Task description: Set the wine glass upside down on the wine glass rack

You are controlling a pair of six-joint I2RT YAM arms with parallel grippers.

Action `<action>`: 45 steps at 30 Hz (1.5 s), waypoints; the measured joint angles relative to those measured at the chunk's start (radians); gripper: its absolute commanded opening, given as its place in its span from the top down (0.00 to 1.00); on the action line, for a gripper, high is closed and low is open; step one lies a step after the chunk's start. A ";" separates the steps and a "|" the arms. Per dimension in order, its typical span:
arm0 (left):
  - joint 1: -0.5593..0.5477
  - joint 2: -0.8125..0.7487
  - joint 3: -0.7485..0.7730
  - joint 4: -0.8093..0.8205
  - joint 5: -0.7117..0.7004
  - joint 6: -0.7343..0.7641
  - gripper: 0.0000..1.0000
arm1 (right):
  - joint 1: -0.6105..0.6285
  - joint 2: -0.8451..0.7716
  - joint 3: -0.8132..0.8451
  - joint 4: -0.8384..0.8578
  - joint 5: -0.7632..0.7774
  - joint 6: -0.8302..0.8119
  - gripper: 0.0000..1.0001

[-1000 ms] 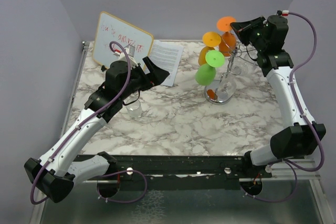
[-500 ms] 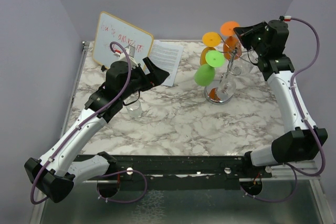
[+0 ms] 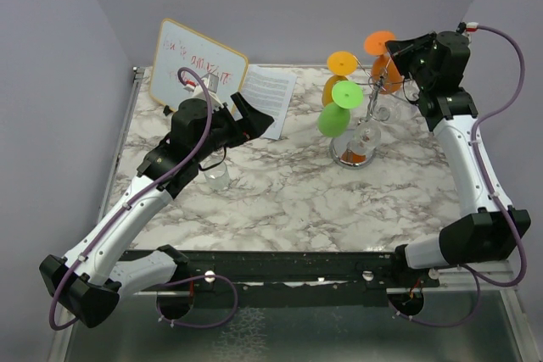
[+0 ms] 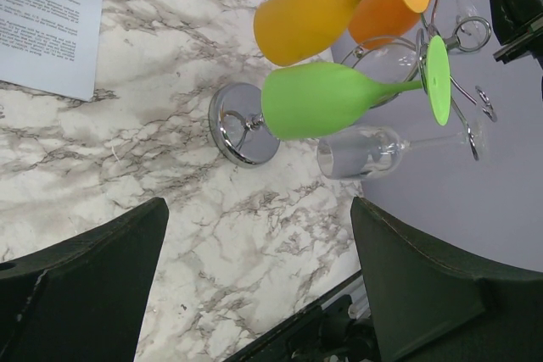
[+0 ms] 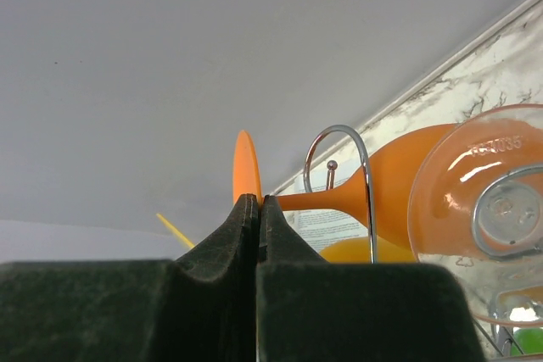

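Note:
The orange wine glass hangs bowl-down at the top right of the wine glass rack. My right gripper is shut on the edge of its round foot. In the right wrist view its stem crosses a chrome wire loop of the rack; whether it rests in the loop I cannot tell. A green glass, a yellow-orange glass and a clear glass hang from the other arms. My left gripper hovers open left of the rack, holding nothing.
A small whiteboard leans at the back left, with a printed sheet lying beside it. A clear cup stands on the marble table under the left arm. The rack's disc base shows in the left wrist view.
My right gripper has shifted the orange glass slightly to the right, at the top of the rack. The left arm has not moved.

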 measured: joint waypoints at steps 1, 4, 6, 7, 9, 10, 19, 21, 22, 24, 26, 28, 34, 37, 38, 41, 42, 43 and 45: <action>0.000 0.000 0.000 0.000 0.000 0.000 0.11 | 0.000 0.004 0.000 0.005 0.000 -0.003 0.99; 0.000 0.000 -0.006 0.000 0.000 0.000 0.11 | 0.000 0.010 0.000 0.014 0.005 -0.009 0.99; 0.000 0.000 -0.011 -0.001 0.000 0.000 0.11 | -0.002 0.011 0.000 0.023 0.012 -0.010 0.99; 0.000 0.000 -0.011 -0.003 0.000 0.000 0.11 | -0.002 0.011 0.000 0.028 0.017 -0.010 0.99; 0.000 0.000 -0.011 -0.003 0.000 0.000 0.11 | -0.003 0.013 0.000 0.036 0.026 -0.010 0.97; 0.000 0.000 -0.011 -0.003 0.000 0.000 0.11 | -0.004 0.014 0.000 0.039 0.031 -0.010 0.96; 0.000 0.000 -0.011 -0.004 0.000 0.000 0.11 | -0.006 0.039 0.000 0.071 0.052 -0.016 0.89; 0.000 0.000 -0.011 -0.004 0.000 0.000 0.11 | -0.008 0.048 0.000 0.082 0.051 -0.020 0.88; 0.000 0.000 -0.011 -0.004 0.000 0.000 0.11 | -0.009 0.054 0.000 0.085 0.051 -0.023 0.87; 0.000 0.000 -0.011 -0.004 0.000 0.000 0.11 | -0.013 0.065 0.000 0.092 0.046 -0.029 0.87; 0.000 0.000 -0.011 -0.004 0.000 0.000 0.11 | -0.017 0.073 0.000 0.092 0.037 -0.036 0.86; 0.000 -0.001 -0.011 -0.004 0.000 0.000 0.11 | -0.019 0.083 0.004 0.092 0.021 -0.045 0.83; 0.000 -0.002 -0.012 -0.005 0.000 0.000 0.11 | -0.019 0.107 0.035 0.092 -0.048 -0.068 0.73; 0.000 -0.002 -0.014 -0.006 0.000 0.000 0.11 | -0.019 0.114 0.053 0.090 -0.077 -0.080 0.64; 0.000 -0.003 -0.016 -0.007 0.000 0.000 0.11 | -0.019 0.114 0.054 0.090 -0.080 -0.084 0.61; 0.000 -0.003 -0.018 -0.007 0.000 0.000 0.11 | -0.019 0.114 0.064 0.082 -0.087 -0.098 0.56; 0.000 -0.004 -0.019 -0.007 0.000 0.000 0.11 | -0.019 0.114 0.065 0.078 -0.087 -0.105 0.54; 0.000 -0.004 -0.019 -0.007 0.000 0.000 0.11 | -0.019 0.114 0.067 0.076 -0.087 -0.112 0.53; 0.000 -0.005 -0.024 -0.007 0.000 0.000 0.11 | -0.019 0.113 0.071 0.061 -0.087 -0.125 0.51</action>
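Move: The right hand still pinches the upturned orange glass by its stem, just under the foot. The rack's far hook for it lies about 3 cm ahead, 1 cm left and 4 cm below. The hanging yellow glass is some 10 cm left, 3 cm back and 9 cm below; the green one is about 8 cm left, 9 cm back and 11 cm below. From the idle left hand the hook is roughly 10 cm ahead, 25 cm right and 3 cm higher. The right fingers let go of the orange glass's stem under its foot, parting slowly and then faster to about half open. Meanwhile the right hand pushes forward about 3 cm over the rack's far hook, edging a little right, dipping about 1.5 cm, then coming back left by some 2 cm and up about 1 cm. It ends with the glass's foot between the open fingers. ##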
